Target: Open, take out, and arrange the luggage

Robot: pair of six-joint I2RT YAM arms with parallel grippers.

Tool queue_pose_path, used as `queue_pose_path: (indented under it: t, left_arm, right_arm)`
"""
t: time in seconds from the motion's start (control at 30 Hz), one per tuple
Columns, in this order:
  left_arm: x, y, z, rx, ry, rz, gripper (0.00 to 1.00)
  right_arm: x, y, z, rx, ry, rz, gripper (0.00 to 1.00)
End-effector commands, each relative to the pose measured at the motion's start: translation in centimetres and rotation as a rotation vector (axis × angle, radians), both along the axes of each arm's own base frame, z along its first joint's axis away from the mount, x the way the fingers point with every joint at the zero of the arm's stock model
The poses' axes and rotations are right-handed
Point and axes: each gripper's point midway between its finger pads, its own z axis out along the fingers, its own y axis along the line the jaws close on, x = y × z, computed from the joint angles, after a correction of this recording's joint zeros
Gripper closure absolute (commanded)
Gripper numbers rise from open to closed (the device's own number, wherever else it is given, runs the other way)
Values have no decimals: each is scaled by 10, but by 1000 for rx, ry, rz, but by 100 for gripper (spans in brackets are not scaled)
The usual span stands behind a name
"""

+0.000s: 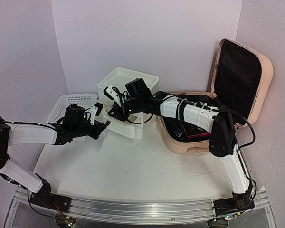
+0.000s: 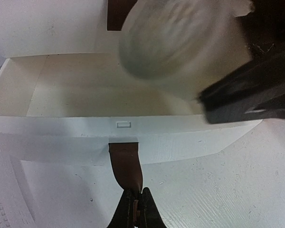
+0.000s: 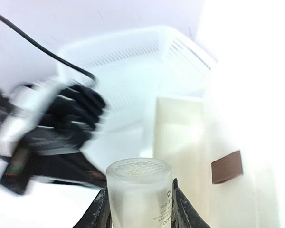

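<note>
The peach-pink luggage [image 1: 183, 145] lies open at the right of the table, its lid [image 1: 242, 71] upright and showing black lining, with a red and black item [image 1: 192, 130] inside. My right gripper [image 3: 140, 202] is shut on a frosted translucent bottle [image 3: 140, 190] and holds it over the pulled-out drawer [image 2: 99, 95] of the white drawer box [image 1: 128, 78]. The bottle shows blurred in the left wrist view [image 2: 175, 42]. My left gripper [image 2: 133, 204] is shut on the drawer's brown pull strap [image 2: 127, 161], just in front of the drawer.
A white mesh basket [image 1: 71, 107] stands at the back left, also in the right wrist view [image 3: 133, 61]. The two grippers [image 1: 104, 124] [image 1: 118, 111] are close together at the drawer. A second brown strap [image 3: 226, 167] shows on the box.
</note>
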Motion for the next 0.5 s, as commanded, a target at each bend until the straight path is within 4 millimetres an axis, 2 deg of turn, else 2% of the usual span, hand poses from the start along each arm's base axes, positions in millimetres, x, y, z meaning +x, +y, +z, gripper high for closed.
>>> queue_pose_path:
  t: [0.0,0.13,0.3,0.47]
  left_arm:
    - [-2,-2,13,-26,-32,-7,100]
    - [-4,-2,14,-32,-32,-10,100]
    - [-3,0,16,-27,-42,-4,100]
    - [-1,-2,15,-29,-37,-8,100]
  right_arm:
    - [25,4,12,-56,-178,-60,88]
    - [37,3,-11,-132,-221,-82,86]
    - [36,2,-44,-186,-187,-75,83]
    - [39,3,-55,-190,-154,-97,72]
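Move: The right hand grips the frosted bottle above the open drawer. The drawer's middle lies some 4 cm ahead, 1 cm to its left and 7 cm below, with the brown strap level with the hand in reach, about 5 cm left and 8 cm lower. The white basket sits about 20 cm left, 6 cm ahead and 16 cm below. From the left hand, the drawer's middle is around 5 cm ahead and 5 cm right, at about the same height. Still pinching the bottle, the right hand lowers it about 5 cm and carries it some 3.5 cm forward, down towards the open drawer between its front panel and the cabinet face, slowing to a stop as the wrist turns roughly 15 degrees and the fingers tip a little steeper. The left fingers keep their shut hold on the drawer's brown strap and stay in place. ##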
